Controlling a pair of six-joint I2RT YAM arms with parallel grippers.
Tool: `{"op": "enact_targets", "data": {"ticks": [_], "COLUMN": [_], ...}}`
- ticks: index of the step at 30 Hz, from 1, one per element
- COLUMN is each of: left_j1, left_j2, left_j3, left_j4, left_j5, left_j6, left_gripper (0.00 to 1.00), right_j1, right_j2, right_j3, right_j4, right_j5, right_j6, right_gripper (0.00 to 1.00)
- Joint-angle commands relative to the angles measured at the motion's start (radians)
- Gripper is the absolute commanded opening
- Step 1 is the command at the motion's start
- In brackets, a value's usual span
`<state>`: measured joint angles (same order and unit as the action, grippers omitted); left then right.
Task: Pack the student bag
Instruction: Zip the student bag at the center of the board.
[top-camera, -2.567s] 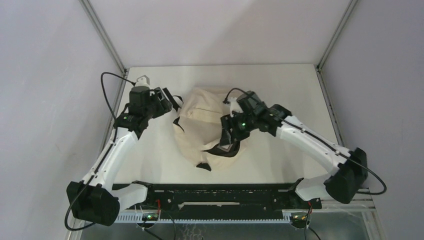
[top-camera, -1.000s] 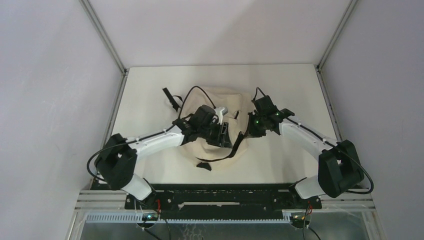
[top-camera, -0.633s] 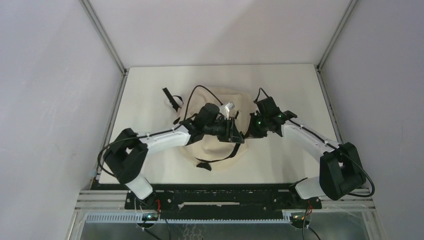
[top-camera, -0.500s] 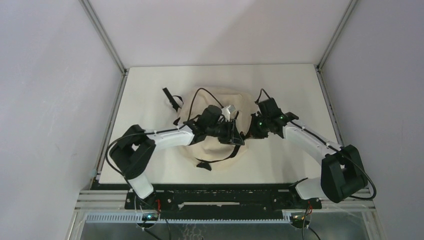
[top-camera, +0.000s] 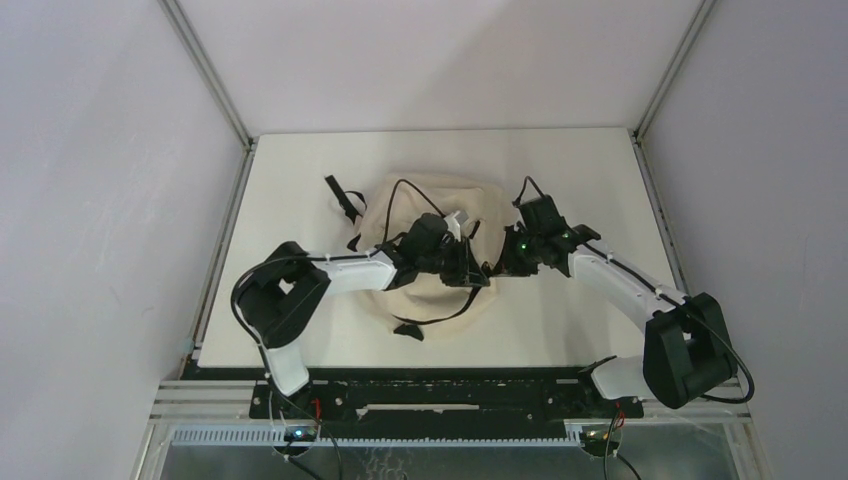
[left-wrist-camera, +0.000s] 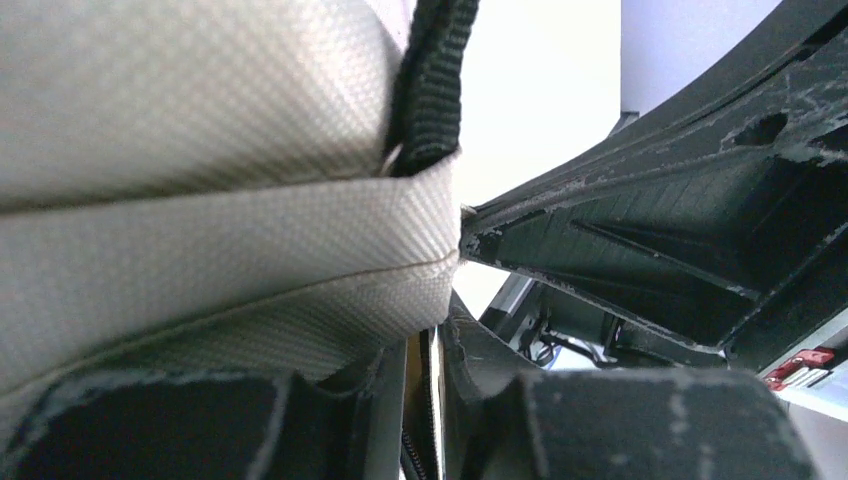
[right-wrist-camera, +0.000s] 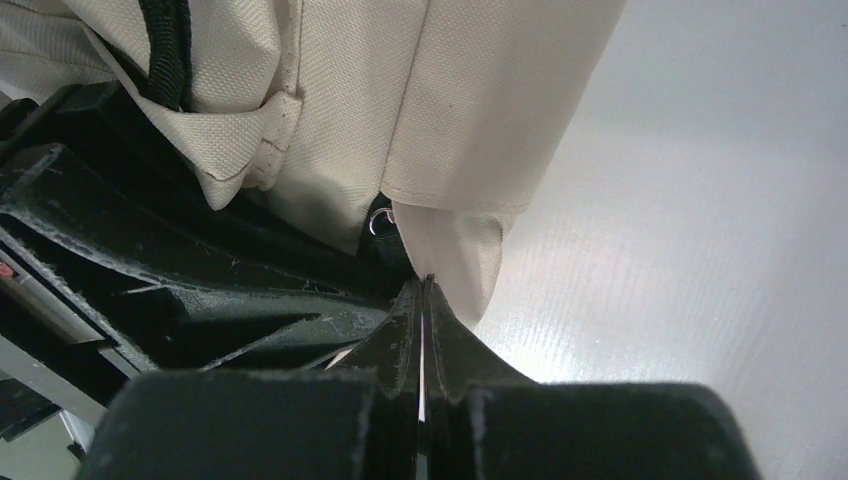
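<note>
The student bag (top-camera: 420, 215) is a cream canvas backpack lying flat mid-table, with a black strap (left-wrist-camera: 430, 80) along its side. My left arm reaches across it to its right edge. There the left gripper (top-camera: 469, 270) (left-wrist-camera: 425, 340) has narrow jaws, with a cream hem and black zipper between them. My right gripper (top-camera: 497, 266) (right-wrist-camera: 422, 285) faces it from the right. It is shut, pinching the tip of a cream fabric flap (right-wrist-camera: 455, 240). The two grippers nearly touch.
A loose black strap end (top-camera: 340, 198) lies on the white table (top-camera: 290, 320) left of the bag. A strap loop (top-camera: 430, 322) trails at the bag's near edge. Metal frame posts (top-camera: 205, 70) and plain walls bound the table.
My left arm swung from the bag's left side across it to its right edge, and its jaws narrowed round the hem. The right gripper closed at that edge, shifting slightly.
</note>
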<state>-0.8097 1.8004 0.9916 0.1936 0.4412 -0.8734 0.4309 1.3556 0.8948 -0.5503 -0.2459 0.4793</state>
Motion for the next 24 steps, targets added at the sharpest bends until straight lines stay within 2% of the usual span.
{"op": "enact_targets", "data": {"ticks": [1, 6, 10, 15, 20, 24], "left_j1": [0.044, 0.052, 0.056, 0.058, 0.059, 0.061], "left_j2": [0.024, 0.028, 0.031, 0.032, 0.045, 0.043], "left_j3": [0.029, 0.006, -0.044, -0.061, -0.056, -0.051], "left_j4": [0.054, 0.126, 0.247, 0.245, 0.235, 0.182], "left_j5": [-0.121, -0.128, -0.129, -0.181, -0.220, -0.286], "left_j6": [-0.065, -0.118, -0.183, -0.197, -0.189, -0.160], "left_gripper": [0.21, 0.33, 0.34, 0.34, 0.46, 0.47], "right_j1": [-0.006, -0.004, -0.005, 0.000, 0.007, 0.013], "right_j2": [-0.042, -0.044, -0.044, -0.045, -0.044, -0.044], "right_j3": [-0.008, -0.008, -0.008, -0.008, -0.008, -0.008], "right_j4": [0.002, 0.004, 0.004, 0.004, 0.007, 0.005], "right_j5": [-0.023, -0.031, -0.033, -0.038, -0.040, -0.040], "right_j6": [0.003, 0.004, 0.004, 0.006, 0.007, 0.011], "right_gripper": [0.00, 0.00, 0.00, 0.00, 0.00, 0.00]}}
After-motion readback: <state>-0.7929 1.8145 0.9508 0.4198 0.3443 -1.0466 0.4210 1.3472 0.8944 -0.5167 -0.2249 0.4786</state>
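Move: The zipper end at the pinched bag corner lies about 3 cm ahead of the left hand and 3 cm to its right, at nearly the same height; the right hand already holds that corner between its shut fingertips. From the left hand, the black webbing strap is some 11 cm ahead and 2 cm left, and the black side patch about 9 cm back and 15 cm left, lower down. Left fingers open wider, moving about 3 cm forward and 2 up towards the right fingertips, which keep their pinch. ##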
